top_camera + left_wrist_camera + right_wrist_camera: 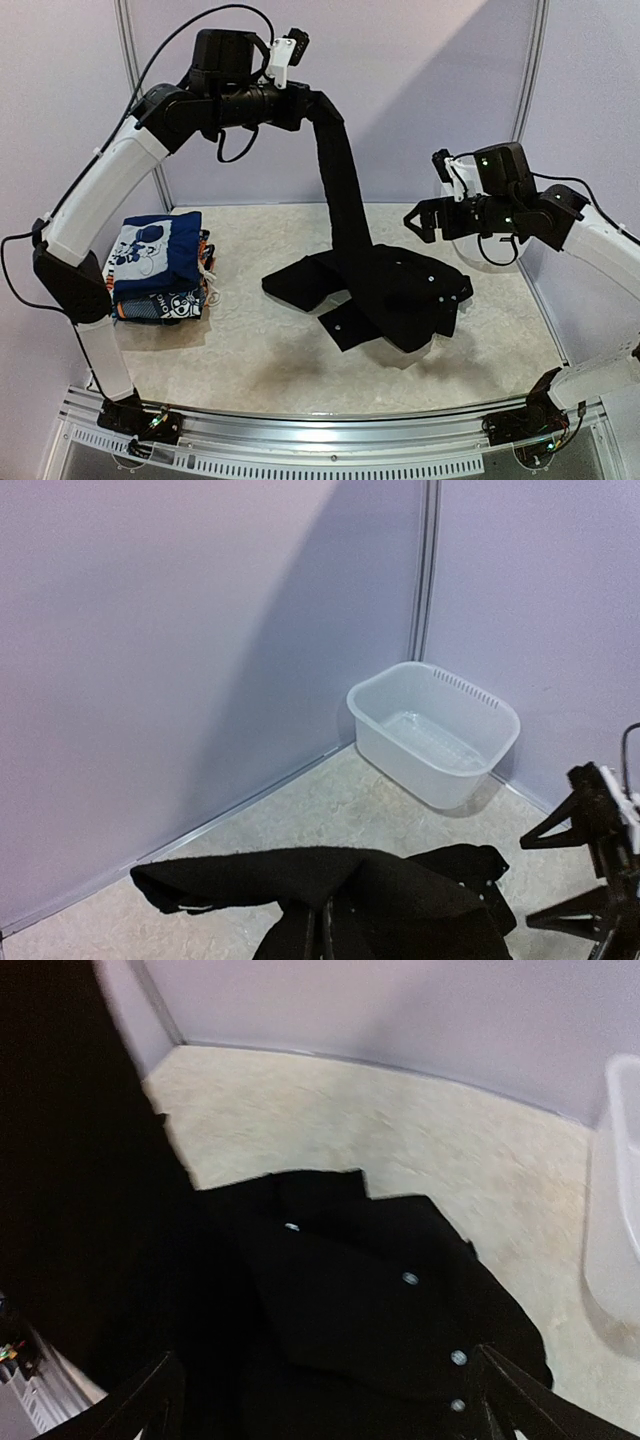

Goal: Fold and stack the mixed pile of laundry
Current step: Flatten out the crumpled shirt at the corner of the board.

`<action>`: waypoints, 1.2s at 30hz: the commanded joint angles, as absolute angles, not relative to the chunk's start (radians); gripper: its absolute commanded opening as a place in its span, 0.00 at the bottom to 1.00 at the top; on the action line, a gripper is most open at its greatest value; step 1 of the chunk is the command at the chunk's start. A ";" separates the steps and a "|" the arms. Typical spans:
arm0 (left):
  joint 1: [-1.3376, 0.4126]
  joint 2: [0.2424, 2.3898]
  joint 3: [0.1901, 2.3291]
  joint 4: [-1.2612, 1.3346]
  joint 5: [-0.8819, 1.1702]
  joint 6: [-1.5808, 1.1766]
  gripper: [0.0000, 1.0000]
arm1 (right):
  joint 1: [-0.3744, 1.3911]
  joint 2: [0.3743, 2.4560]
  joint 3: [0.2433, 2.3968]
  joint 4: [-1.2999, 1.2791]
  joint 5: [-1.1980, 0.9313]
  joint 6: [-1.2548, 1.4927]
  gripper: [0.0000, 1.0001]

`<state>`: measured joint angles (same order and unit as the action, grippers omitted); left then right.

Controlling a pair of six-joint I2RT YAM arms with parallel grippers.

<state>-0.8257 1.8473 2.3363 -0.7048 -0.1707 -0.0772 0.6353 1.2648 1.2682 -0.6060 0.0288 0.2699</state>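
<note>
My left gripper (306, 104) is raised high at the back and is shut on one end of a large black garment (400, 290). The cloth hangs from it in a long strip and spreads in a crumpled heap on the table. In the left wrist view the black garment (380, 890) covers that gripper's fingers. My right gripper (425, 222) hovers open above the heap's right side. In the right wrist view its fingers (150, 1400) stand wide apart over the buttoned black cloth (350, 1290), gripping nothing. Folded clothes (160, 265) are stacked at the left, with a blue cartoon-print piece on top.
A white plastic tub (435, 730) stands in the far right corner against the walls, behind my right gripper, and its rim shows in the right wrist view (620, 1210). Pale walls close the table at the back and both sides. A metal rail (330, 435) runs along the near edge.
</note>
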 commanded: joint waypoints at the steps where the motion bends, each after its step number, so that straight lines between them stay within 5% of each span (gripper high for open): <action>1: -0.811 1.868 2.376 -0.749 -0.189 -0.102 0.00 | 0.721 1.193 1.218 -0.360 -0.077 0.200 0.99; 13: -0.810 1.863 2.376 -0.768 -0.203 -0.088 0.00 | 0.843 1.370 1.348 -0.161 -0.020 0.067 0.98; 18: -0.807 1.859 2.375 -0.774 -0.209 -0.087 0.00 | 0.859 1.450 1.411 -0.167 -0.041 0.044 0.91; 22: -0.804 1.854 2.373 -0.772 -0.207 -0.086 0.00 | 0.866 1.495 1.436 -0.153 -0.020 0.047 0.71; 29: -0.799 1.842 2.349 -0.771 -0.200 -0.083 0.00 | 0.873 1.519 1.478 -0.142 -0.010 0.042 0.03; 36: -0.787 1.829 2.301 -0.837 -0.137 -0.048 0.00 | 0.865 1.468 1.595 -0.201 0.247 0.076 0.00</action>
<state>-0.8116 1.8576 2.3348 -0.7750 -0.1799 -0.0753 0.8658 1.5116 1.4891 -0.1696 0.0666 0.0540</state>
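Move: The crumpled shirt hangs in a long strip from my raised left hand. The part I want lies about 15 cm to the left of my open right hand, 7 cm above and level ahead, and about 12 cm right, 5 cm back and 12 cm below my left hand. From my right hand, the held end is some 27 cm left, 6 ahead and 20 up; the shirt heap is 13 left, 8 ahead and 27 below. I swing my open right hand about 15 cm left and some 7 cm up to the hanging strip, dipping back a little on the way, while the wrist turns counter-clockwise and the fingers tip up some 25 degrees. There I shut them, pinching the strip, and lift slightly. My left hand keeps its grip high up, almost still, sinking about 2 cm. ##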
